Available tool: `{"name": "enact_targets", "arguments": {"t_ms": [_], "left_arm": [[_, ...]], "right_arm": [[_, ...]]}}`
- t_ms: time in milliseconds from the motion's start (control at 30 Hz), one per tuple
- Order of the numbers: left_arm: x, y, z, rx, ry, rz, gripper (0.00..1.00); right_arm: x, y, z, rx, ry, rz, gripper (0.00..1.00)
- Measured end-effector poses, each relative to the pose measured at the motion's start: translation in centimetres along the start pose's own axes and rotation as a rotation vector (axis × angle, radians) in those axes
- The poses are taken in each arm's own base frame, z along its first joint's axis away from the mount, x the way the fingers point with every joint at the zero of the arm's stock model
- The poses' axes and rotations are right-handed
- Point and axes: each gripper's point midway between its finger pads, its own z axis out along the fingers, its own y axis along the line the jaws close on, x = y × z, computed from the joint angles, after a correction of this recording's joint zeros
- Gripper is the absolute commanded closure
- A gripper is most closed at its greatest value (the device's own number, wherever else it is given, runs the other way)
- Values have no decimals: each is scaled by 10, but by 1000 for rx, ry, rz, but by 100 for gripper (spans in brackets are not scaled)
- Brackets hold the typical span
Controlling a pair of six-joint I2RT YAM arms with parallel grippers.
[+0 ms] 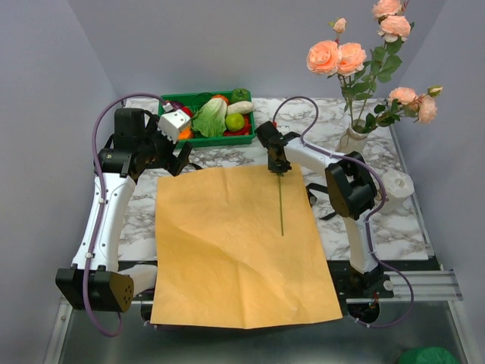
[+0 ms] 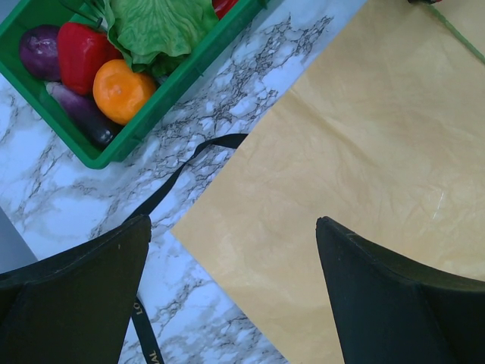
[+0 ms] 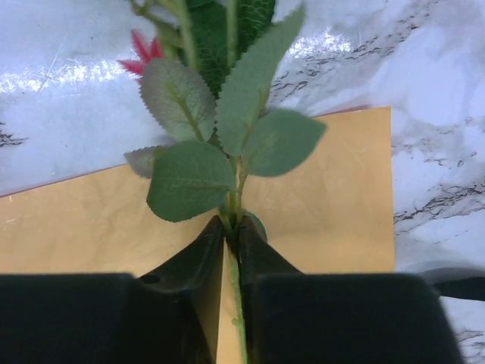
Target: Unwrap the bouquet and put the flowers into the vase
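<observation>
The orange paper sheet (image 1: 235,243) lies spread flat on the marble table, unwrapped. One flower lies on it, its thin green stem (image 1: 281,208) running toward the near side. My right gripper (image 1: 277,168) is shut on that stem (image 3: 237,303) just below its leaves (image 3: 189,178); the bloom is hidden. Several peach-pink roses (image 1: 337,57) stand in the cream vase (image 1: 353,139) at the back right. My left gripper (image 1: 173,155) hangs open over the paper's far left corner (image 2: 364,152), holding nothing. The black ribbon (image 2: 174,176) lies on the marble beside that corner.
A green tray (image 1: 216,140) of plastic vegetables sits at the back, just beyond the paper. A white roll (image 1: 397,184) stands at the right edge behind the right arm. Grey walls close in on three sides.
</observation>
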Motion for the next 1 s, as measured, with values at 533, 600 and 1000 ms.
{"name": "enact_targets", "arguments": {"t_ms": [533,600,1000], "left_arm": [[0,0,0,1,2,-2,1],[1,-1,0,2,4,-3,1],[-5,-1,-5,0,-3,-13,1]], "right_arm": [[-81,0,-107,-109,-300,-68,99],[-108,4,-161,-176,-458,-103,99],[-118,27,-382,-435,-1101,-478,99]]}}
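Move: The last flower lies across the paper with its stem right at the right hand's fingertips, between the not quite shut pads; its cut end trails nearly 20 cm back. From that hand the vase stands about 17 cm to the right and 2 cm ahead, the black ribbon some 12 cm right and 8 cm back, the vegetable basket roughly 20 cm left and 17 cm ahead. From the left hand the stem is about 24 cm right, 10 cm ahead and 25 cm below. The right fingers close the rest of the way and pinch the stem just below its leaves, then the hand sweeps fast upward, nearly 40 cm off the paper, bending about 8 cm back and 8 cm left over the later part. Meanwhile the wrist tips up some 60 degrees and turns counter-clockwise, so the down-pointing fingers end about level, facing forward and left, grip kept. ##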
